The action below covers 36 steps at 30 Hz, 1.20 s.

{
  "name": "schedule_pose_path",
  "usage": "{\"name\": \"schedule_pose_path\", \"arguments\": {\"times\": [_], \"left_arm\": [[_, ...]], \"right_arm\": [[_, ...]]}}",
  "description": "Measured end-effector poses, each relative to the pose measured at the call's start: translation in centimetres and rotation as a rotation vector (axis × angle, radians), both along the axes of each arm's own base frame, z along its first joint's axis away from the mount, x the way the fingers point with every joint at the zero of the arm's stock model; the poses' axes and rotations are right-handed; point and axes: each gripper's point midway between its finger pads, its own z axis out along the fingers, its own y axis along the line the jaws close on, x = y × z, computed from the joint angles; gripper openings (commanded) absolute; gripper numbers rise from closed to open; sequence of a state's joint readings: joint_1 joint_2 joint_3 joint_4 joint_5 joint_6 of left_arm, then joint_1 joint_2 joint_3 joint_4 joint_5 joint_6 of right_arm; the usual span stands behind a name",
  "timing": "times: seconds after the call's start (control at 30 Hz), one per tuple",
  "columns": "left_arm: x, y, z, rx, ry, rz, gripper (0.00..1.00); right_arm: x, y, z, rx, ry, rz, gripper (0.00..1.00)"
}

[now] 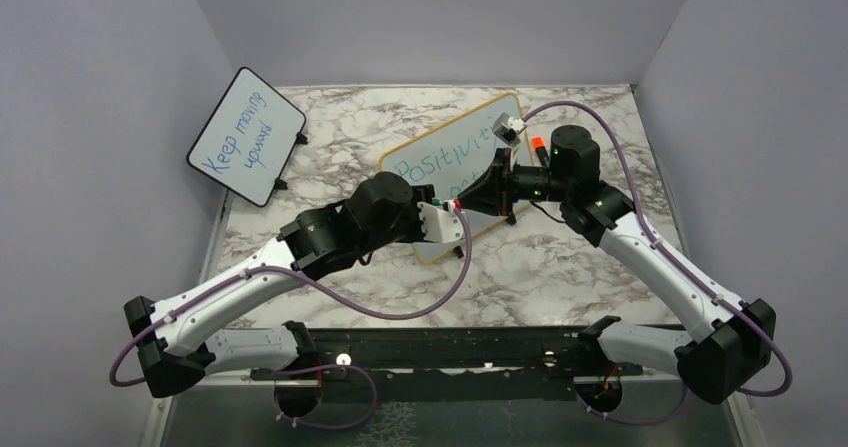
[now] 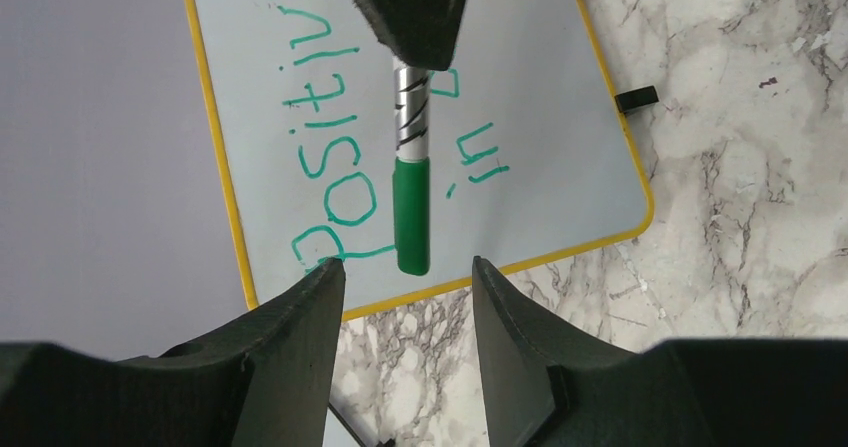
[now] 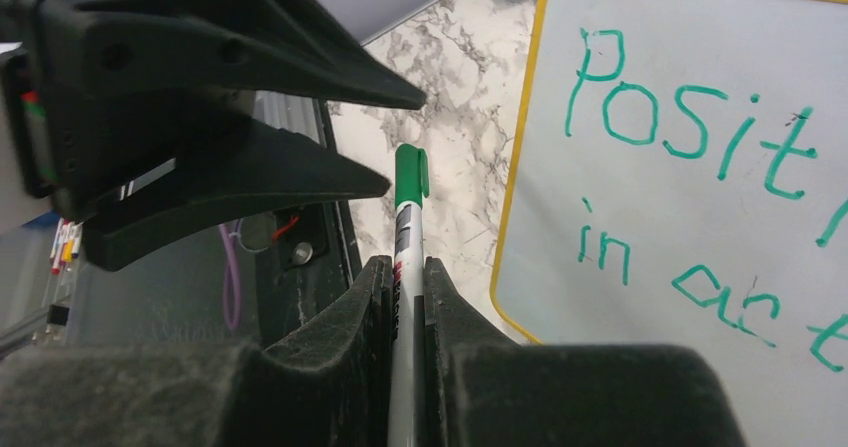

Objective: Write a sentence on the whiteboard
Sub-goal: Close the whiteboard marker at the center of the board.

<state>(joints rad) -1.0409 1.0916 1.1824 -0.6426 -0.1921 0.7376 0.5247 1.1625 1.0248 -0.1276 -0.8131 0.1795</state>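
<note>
The whiteboard point(image 1: 445, 159) with its yellow frame stands propped up at mid-table, and the sentence point(image 3: 690, 127) on it is green handwriting in two lines. My right gripper point(image 3: 405, 262) is shut on the white barrel of a green-capped marker point(image 3: 409, 182), held above the board's near corner. In the left wrist view the marker point(image 2: 412, 207) points toward my left gripper point(image 2: 408, 264). That gripper is open, and the cap's end sits just at its fingertips point(image 2: 325, 277) with a gap on each side. From above, the two grippers point(image 1: 452, 213) point(image 1: 480, 199) meet tip to tip.
A smaller black-framed board point(image 1: 246, 135) with blue writing leans at the back left. An orange-capped item point(image 1: 538, 147) sits by the whiteboard's far right corner. Grey walls close in on three sides.
</note>
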Motion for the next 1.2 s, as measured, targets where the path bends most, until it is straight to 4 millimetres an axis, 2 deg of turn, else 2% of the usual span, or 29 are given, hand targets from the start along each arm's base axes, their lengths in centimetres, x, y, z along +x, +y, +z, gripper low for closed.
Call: {"name": "schedule_pose_path", "arguments": {"times": [0.27, 0.47, 0.53, 0.87, 1.2], "left_arm": [[2.2, 0.4, -1.0, -0.032, 0.062, 0.023, 0.50], [1.5, -1.1, -0.8, -0.074, 0.101, -0.054, 0.49], [1.3, -1.6, -0.6, -0.085, 0.110, -0.077, 0.43], [1.0, -2.6, -0.7, -0.093, 0.125, -0.123, 0.00], [0.5, -2.7, -0.7, -0.078, 0.154, -0.148, 0.00]], "right_arm": [[-0.7, 0.2, 0.4, 0.018, 0.006, 0.038, 0.01], [-0.9, 0.3, 0.7, 0.030, 0.007, 0.053, 0.00], [-1.0, 0.3, 0.8, 0.035, 0.009, 0.061, 0.01], [-1.2, 0.5, 1.3, 0.053, 0.001, 0.076, 0.00], [-1.3, 0.5, 1.2, 0.056, 0.021, 0.087, 0.00]]}}
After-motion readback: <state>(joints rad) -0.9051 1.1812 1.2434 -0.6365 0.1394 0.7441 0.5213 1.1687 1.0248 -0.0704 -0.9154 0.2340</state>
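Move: The green cap on the marker lies some 4 cm off the left hand's open fingertips: about 2 cm ahead, 3 cm to its right and 2 cm lower. The whiteboard's centre is roughly 10 cm ahead of the left hand, 7 cm right and 22 cm below, with a black clip about level with the left hand, 7 cm right and also 22 cm down. From the right hand, which holds the marker, the cap is about 6 cm left, 1 cm ahead and 1 cm lower. The marker's green cap is pinched by the left hand, which first reaches about 2 cm forward, then swings back and right some 3 cm, sinking slightly, its wrist tipping down and turning a little clockwise as the half-open fingers close. The right hand keeps its grip on the barrel, easing a good centimetre back and up and turning slightly counter-clockwise. ##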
